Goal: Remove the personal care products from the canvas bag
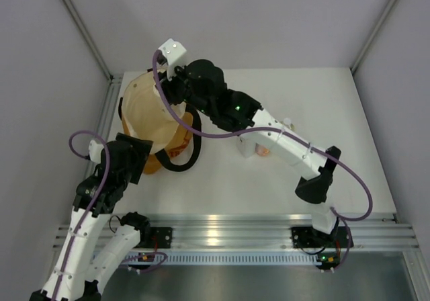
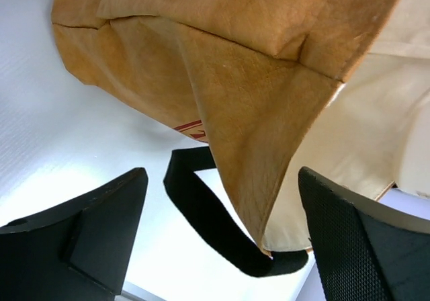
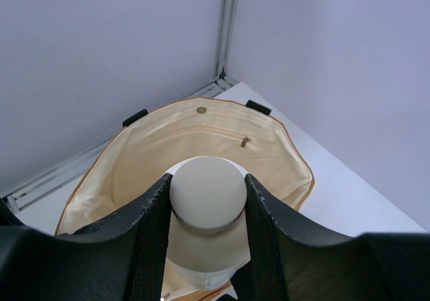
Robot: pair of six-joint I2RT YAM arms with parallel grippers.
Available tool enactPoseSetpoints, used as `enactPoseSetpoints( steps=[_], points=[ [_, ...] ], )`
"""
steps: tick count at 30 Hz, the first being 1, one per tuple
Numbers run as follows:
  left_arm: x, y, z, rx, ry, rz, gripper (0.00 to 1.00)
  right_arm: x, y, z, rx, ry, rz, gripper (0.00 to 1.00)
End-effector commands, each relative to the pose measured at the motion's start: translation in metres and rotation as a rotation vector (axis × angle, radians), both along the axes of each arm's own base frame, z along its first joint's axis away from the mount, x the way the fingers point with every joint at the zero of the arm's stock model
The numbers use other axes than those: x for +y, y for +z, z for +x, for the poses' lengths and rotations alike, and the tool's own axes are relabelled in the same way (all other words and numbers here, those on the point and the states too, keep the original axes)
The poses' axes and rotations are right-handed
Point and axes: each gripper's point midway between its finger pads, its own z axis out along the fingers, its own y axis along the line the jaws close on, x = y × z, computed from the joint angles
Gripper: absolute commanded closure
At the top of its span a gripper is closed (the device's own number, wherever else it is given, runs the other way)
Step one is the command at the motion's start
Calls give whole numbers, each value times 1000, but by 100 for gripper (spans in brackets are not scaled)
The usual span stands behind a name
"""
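Observation:
The canvas bag (image 1: pixel 144 109) stands at the table's back left, mouth open, cream lining (image 3: pixel 201 136) showing. My right gripper (image 3: pixel 206 183) hangs over that mouth, shut on a beige bottle with a cream cap (image 3: pixel 208 200), gripped by the cap itself. In the top view the right gripper (image 1: pixel 173 87) is at the bag's far rim and the bottle is hidden. My left gripper (image 2: pixel 222 175) is open at the bag's near corner (image 2: pixel 269 180), its fingers either side of the fabric without touching it. From above, the left gripper (image 1: pixel 131 154) sits at the bag's near-left edge.
A black strap handle (image 2: pixel 208 213) loops on the table under the bag's corner, also visible from above (image 1: pixel 178 163). A small orange and pink object (image 1: pixel 261 151) lies under the right arm. Grey walls close the left, back and right; a metal rail (image 1: pixel 222 228) runs along the near edge.

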Motion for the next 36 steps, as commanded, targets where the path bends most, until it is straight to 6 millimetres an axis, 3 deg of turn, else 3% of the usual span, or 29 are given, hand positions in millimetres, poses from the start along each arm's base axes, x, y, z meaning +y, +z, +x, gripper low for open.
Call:
enactPoseSetpoints(
  steps=[1,9,17,21,28,29,31,34,35,36],
  points=[
    [1,22,4,-54,-8,16,2,-53,137,-33,-182,3,279,100],
    [9,57,4,-126,-55,129,2,-90,166,-38,-226,-62,313,100],
    [14,88,0,-193,-91,199,2,-118,164,-27,-225,-132,292,100],
    [19,108,-7,-256,-82,206,2,-142,168,-23,-225,-179,299,100],
    [20,146,-20,-353,-130,261,2,-189,155,-7,-201,-277,285,100],
    [22,149,-21,-357,-142,288,2,-195,142,2,-191,-304,261,100],
    [23,155,-23,-371,-153,311,2,-216,143,4,-198,-339,284,100],
    [26,164,-28,-392,-155,339,2,-247,127,17,-199,-415,294,100],
    [26,164,-28,-394,-158,343,2,-260,112,28,-188,-461,269,100],
    [25,165,-29,-398,-162,338,2,-273,115,26,-195,-482,291,100]
  ],
)
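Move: The right hand hangs the cream bottle by its cap over the bag, whose middle is some 5 cm ahead, 6 to its left and 27 below. It is taken towards the bottle row: the orange bottle stands about 29 cm to the hand's right, 2 ahead and 34 below, the dark-capped one 23 right, the green one 35 right, both also about 2 ahead. From the open left hand, the bag's middle is roughly 14 cm ahead, 4 right and 8 below. The right hand keeps its grip on the cream bottle's cap and lifts it about 8 cm up while starting to the right, then swings on faster to the right and a little forward, easing down again, some 22 cm right in all, away from the bag towards the standing bottles, turning about 20 degrees clockwise. The left hand, its fingers already open at the bag's near rim, backs off by rising about 15 cm and drawing slightly back and left, the fingertips tilting up some 20 degrees. ##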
